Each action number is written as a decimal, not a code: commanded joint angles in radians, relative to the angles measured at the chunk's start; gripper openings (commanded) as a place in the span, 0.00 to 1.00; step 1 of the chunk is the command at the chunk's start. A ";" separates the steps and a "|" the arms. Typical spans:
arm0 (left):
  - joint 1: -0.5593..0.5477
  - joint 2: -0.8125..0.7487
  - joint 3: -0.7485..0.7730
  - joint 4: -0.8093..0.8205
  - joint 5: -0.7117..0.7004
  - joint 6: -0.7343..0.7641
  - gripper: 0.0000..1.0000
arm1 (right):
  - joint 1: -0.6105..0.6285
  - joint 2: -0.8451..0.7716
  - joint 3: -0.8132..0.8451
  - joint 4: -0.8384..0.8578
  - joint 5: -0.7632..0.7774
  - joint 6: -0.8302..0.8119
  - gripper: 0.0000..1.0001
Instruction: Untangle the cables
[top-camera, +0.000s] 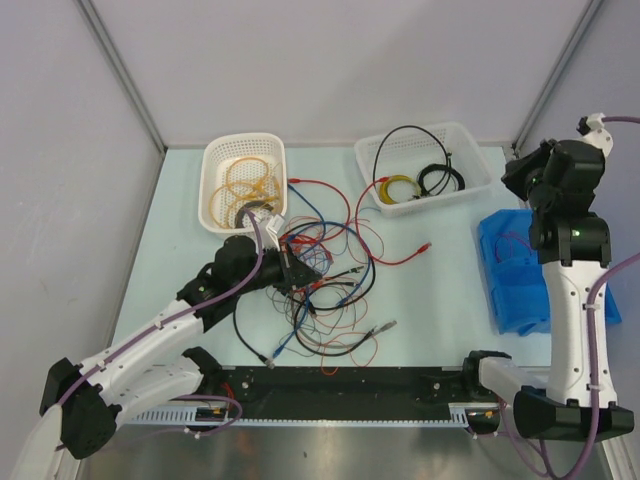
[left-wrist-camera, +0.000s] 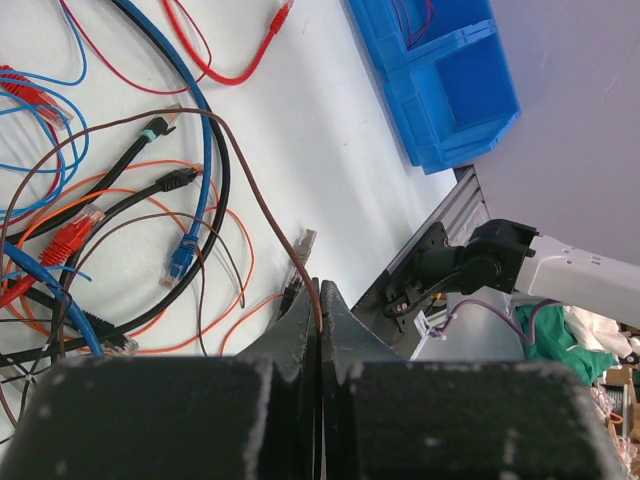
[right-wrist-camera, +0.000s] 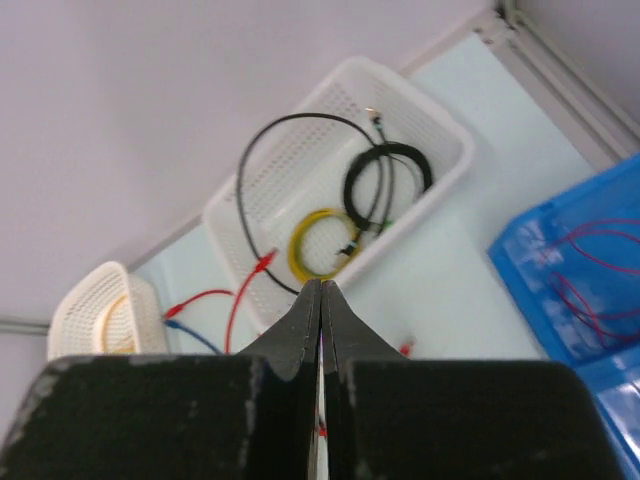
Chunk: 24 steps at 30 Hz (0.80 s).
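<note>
The cables (top-camera: 325, 280) lie in a loose tangle of red, blue, orange, black and brown wires at the table's middle. My left gripper (top-camera: 290, 270) sits at the tangle's left side. In the left wrist view this gripper (left-wrist-camera: 320, 290) is shut on a thin brown cable (left-wrist-camera: 260, 190), which rises from between the tips and arcs off to the left. A blue cable (left-wrist-camera: 200, 150), a black one (left-wrist-camera: 225, 200) and orange wires (left-wrist-camera: 200, 330) lie on the table beneath. My right gripper (top-camera: 520, 175) hangs high at the far right, and the right wrist view shows this gripper (right-wrist-camera: 321, 285) shut with nothing in it.
A white basket (top-camera: 215, 160) with orange coils stands at the back left. At the back right, a second white basket (top-camera: 470, 140) holds yellow and black coils (right-wrist-camera: 300, 235). A blue bin (top-camera: 500, 280) with thin red wires sits at the right. A black rail (top-camera: 350, 385) runs along the near edge.
</note>
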 joint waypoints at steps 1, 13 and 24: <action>0.006 -0.016 0.033 0.017 0.015 0.005 0.00 | 0.021 0.044 0.057 0.022 -0.136 0.018 0.00; 0.006 -0.017 0.018 0.007 0.012 0.002 0.00 | 0.590 0.429 -0.072 0.166 -0.119 -0.054 0.57; 0.005 -0.054 0.004 -0.065 -0.041 0.026 0.00 | 0.589 0.679 -0.072 0.341 -0.159 -0.053 0.67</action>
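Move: The stretch of red cable slanting down from the near left corner of the white basket lies some 28 cm to the left of my right hand, 8 cm ahead and about 33 cm below. The white basket with the coils is about 17 cm left and 18 cm ahead, and the red plug on the bare table about 16 cm left and 2 cm back. From my left hand the red stretch lies some 21 cm ahead and 11 cm to the right, about 16 cm down. I swing my empty right hand left by nearly 30 cm and, after a small rise, down by some 23 cm, easing forward about 5 cm late on, towards the red cable by the basket's corner. On the way I open my shut fingers to about two thirds, turn the hand some 40 degrees counter-clockwise and tip it further down, slowing as I come in above the cable. ##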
